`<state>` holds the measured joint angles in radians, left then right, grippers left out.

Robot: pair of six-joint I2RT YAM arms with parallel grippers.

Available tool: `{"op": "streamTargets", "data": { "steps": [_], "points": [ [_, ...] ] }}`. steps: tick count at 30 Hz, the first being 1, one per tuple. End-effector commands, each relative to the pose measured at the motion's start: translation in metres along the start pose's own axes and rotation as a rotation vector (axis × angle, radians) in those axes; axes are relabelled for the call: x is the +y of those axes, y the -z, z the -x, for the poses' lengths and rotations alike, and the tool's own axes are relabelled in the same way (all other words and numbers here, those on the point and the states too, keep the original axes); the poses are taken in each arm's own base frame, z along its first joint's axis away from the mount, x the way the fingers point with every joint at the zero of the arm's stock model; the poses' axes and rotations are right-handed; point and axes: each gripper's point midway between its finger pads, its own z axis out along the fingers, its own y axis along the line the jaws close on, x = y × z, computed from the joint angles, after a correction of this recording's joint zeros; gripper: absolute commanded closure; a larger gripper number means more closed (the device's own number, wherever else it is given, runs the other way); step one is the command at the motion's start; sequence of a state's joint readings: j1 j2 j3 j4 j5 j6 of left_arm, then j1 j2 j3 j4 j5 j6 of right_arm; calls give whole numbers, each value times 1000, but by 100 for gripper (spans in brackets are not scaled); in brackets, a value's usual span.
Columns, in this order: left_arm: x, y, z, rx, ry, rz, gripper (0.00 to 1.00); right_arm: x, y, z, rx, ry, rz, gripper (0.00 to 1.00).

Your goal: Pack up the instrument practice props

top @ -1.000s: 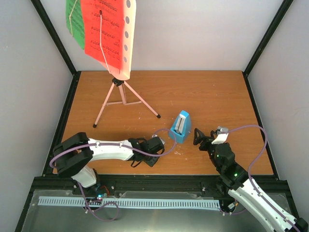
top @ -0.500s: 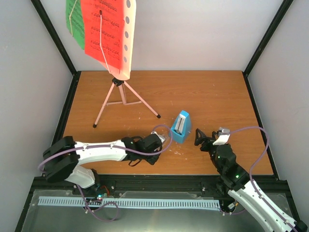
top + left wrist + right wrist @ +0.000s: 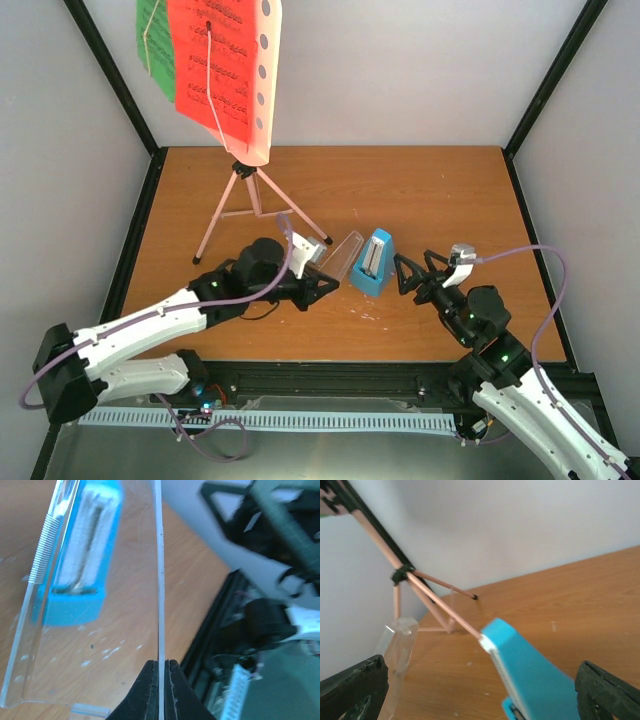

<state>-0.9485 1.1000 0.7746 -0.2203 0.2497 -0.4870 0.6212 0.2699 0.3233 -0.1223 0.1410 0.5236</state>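
Note:
The small blue metronome [image 3: 376,264] stands mid-table. Just left of it hangs its clear cover [image 3: 346,254], tilted, off the metronome, with my left gripper [image 3: 322,281] shut on its edge. In the left wrist view the fingertips [image 3: 150,690] pinch the cover's wall [image 3: 160,580], and the metronome [image 3: 80,555] shows through it. My right gripper [image 3: 415,269] is open just right of the metronome [image 3: 535,680], its fingers [image 3: 350,690] wide apart. The pink music stand [image 3: 249,197] stands at the back left, its desk [image 3: 266,70] carrying the red page [image 3: 208,60] and the green page [image 3: 152,40].
The stand's tripod legs [image 3: 300,218] spread close behind the left gripper and the cover. Grey walls with black frame posts [image 3: 110,75] close in the table [image 3: 440,190] on three sides. A black rail [image 3: 330,375] runs along the near edge.
My left gripper closed, then swung away from the near edge toward the stand's legs, with the clear cover now held beside the metronome. The right gripper edged closer to the metronome.

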Motion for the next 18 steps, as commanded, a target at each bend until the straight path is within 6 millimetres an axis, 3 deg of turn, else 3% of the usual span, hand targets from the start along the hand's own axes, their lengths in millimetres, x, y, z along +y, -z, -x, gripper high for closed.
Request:
{"op": "streamTargets", "data": {
  "steps": [1, 7, 12, 18],
  "points": [
    [-46, 33, 43, -146, -39, -292, 100, 36, 1, 18, 6, -57, 151, 0],
    [-62, 63, 62, -224, -45, -541, 100, 82, 3, 27, 79, -100, 351, 0],
    [-82, 87, 67, -271, -107, -684, 100, 119, 6, 23, 193, -145, 531, 0],
    [-92, 99, 60, -260, -139, -748, 100, 134, 13, 36, 141, -206, 638, 0]
  ]
}}
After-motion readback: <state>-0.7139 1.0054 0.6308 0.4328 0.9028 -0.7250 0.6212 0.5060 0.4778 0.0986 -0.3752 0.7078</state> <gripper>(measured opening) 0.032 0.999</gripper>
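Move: The clear cover, gripped near one end by my left hand, has its middle about 15 cm to the left of my open right hand, 2 cm ahead and 2 cm below; from my left hand it is some 5 cm ahead, 2 cm right and 3 cm up. The blue metronome stands 8 cm ahead of the right hand, 7 cm left and 15 cm down. The music stand's nearest foot is roughly 17 cm ahead, 18 cm left and 22 cm below that hand. I bring my hands together over the table: my left keeps its pinch on the clear cover and lifts it about 11 cm, easing back late on, while its fingers swing up from pointing down-right to nearly level and turn clockwise. My right, wide open, moves left towards the cover, rises about 7 cm, draws back slightly and turns some 30 degrees counter-clockwise to face it. ##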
